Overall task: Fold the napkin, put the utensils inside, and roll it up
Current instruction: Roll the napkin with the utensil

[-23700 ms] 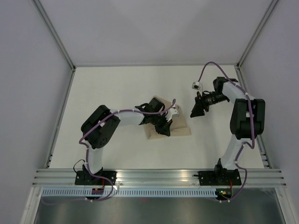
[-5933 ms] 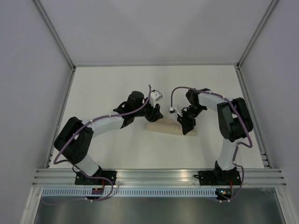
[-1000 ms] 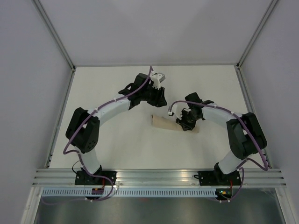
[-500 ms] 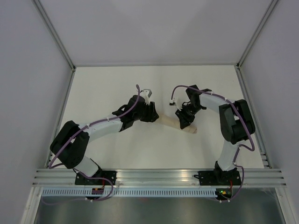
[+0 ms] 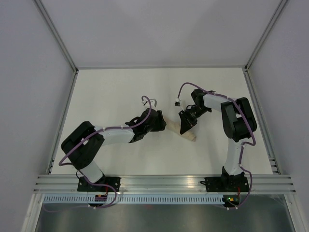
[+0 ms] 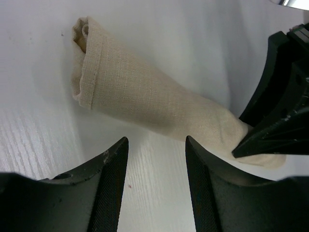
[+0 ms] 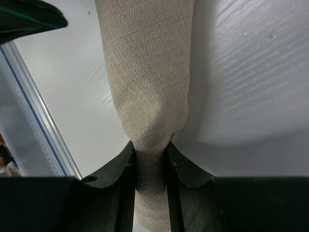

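Note:
The napkin [image 5: 191, 137] is rolled into a beige tube lying slantwise on the white table. In the right wrist view the napkin [image 7: 147, 72] is pinched to a narrow waist by my right gripper [image 7: 150, 147], which is shut on it near one end. My right gripper [image 5: 185, 125] comes at the roll from the far right. My left gripper [image 6: 157, 145] is open just short of the napkin [image 6: 145, 96], with bare table between its fingers. My left gripper [image 5: 162, 123] sits at the roll's left end. The utensils do not show.
The table [image 5: 116, 92] is boxed in by grey walls and slanting frame posts [image 5: 55, 34]. An aluminium rail [image 5: 159, 181] runs along the near edge by both arm bases. The left arm's fingertip [image 7: 29, 17] shows at the top left of the right wrist view.
My left gripper has come from the far side down to the roll's left end and opened about halfway. My right gripper has closed on the roll.

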You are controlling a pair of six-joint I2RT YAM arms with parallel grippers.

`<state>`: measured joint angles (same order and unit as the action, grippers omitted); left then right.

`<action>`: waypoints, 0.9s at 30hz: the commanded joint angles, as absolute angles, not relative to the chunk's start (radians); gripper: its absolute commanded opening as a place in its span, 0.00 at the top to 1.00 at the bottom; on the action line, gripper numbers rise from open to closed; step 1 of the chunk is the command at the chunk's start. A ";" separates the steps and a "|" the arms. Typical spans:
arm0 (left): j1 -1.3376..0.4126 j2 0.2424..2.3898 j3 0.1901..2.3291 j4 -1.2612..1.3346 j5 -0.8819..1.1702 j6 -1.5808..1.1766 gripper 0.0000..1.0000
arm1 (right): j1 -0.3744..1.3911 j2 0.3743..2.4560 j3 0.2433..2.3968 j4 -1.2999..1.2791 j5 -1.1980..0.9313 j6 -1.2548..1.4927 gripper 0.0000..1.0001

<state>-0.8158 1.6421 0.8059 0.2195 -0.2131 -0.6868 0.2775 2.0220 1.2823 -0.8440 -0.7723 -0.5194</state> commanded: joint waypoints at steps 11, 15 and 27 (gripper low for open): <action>-0.822 1.755 0.928 0.239 -0.313 -0.761 0.44 | 0.290 2.138 1.259 -0.729 -0.813 -0.420 0.74; -0.822 1.811 0.971 0.223 -0.301 -0.753 0.44 | 0.288 2.146 1.264 -0.736 -0.828 -0.422 0.74; -0.807 1.901 1.084 0.149 -0.262 -0.713 0.45 | 0.272 2.141 1.284 -0.772 -0.842 -0.434 0.68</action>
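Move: The near part of the napkin roll's free left half is about 4 cm ahead of the left hand, 2 cm to its right and 4 cm lower. The roll's left tip is some 6 cm ahead, straight in front and equally low, and the right gripper's pinch is about 9 cm right and 2 cm back. From the right hand, that left half is roughly 5 cm ahead, 6 cm left and level. Bring the open left gripper forward about 4 cm, a bit to the right and down some 2 cm, until its fingers straddle the roll's free left half; don't close them. With the right gripper, keep the roll pinched low and carry it about 2 cm left with a small wrist turn, tilting and twisting clockwise, then hold there. ##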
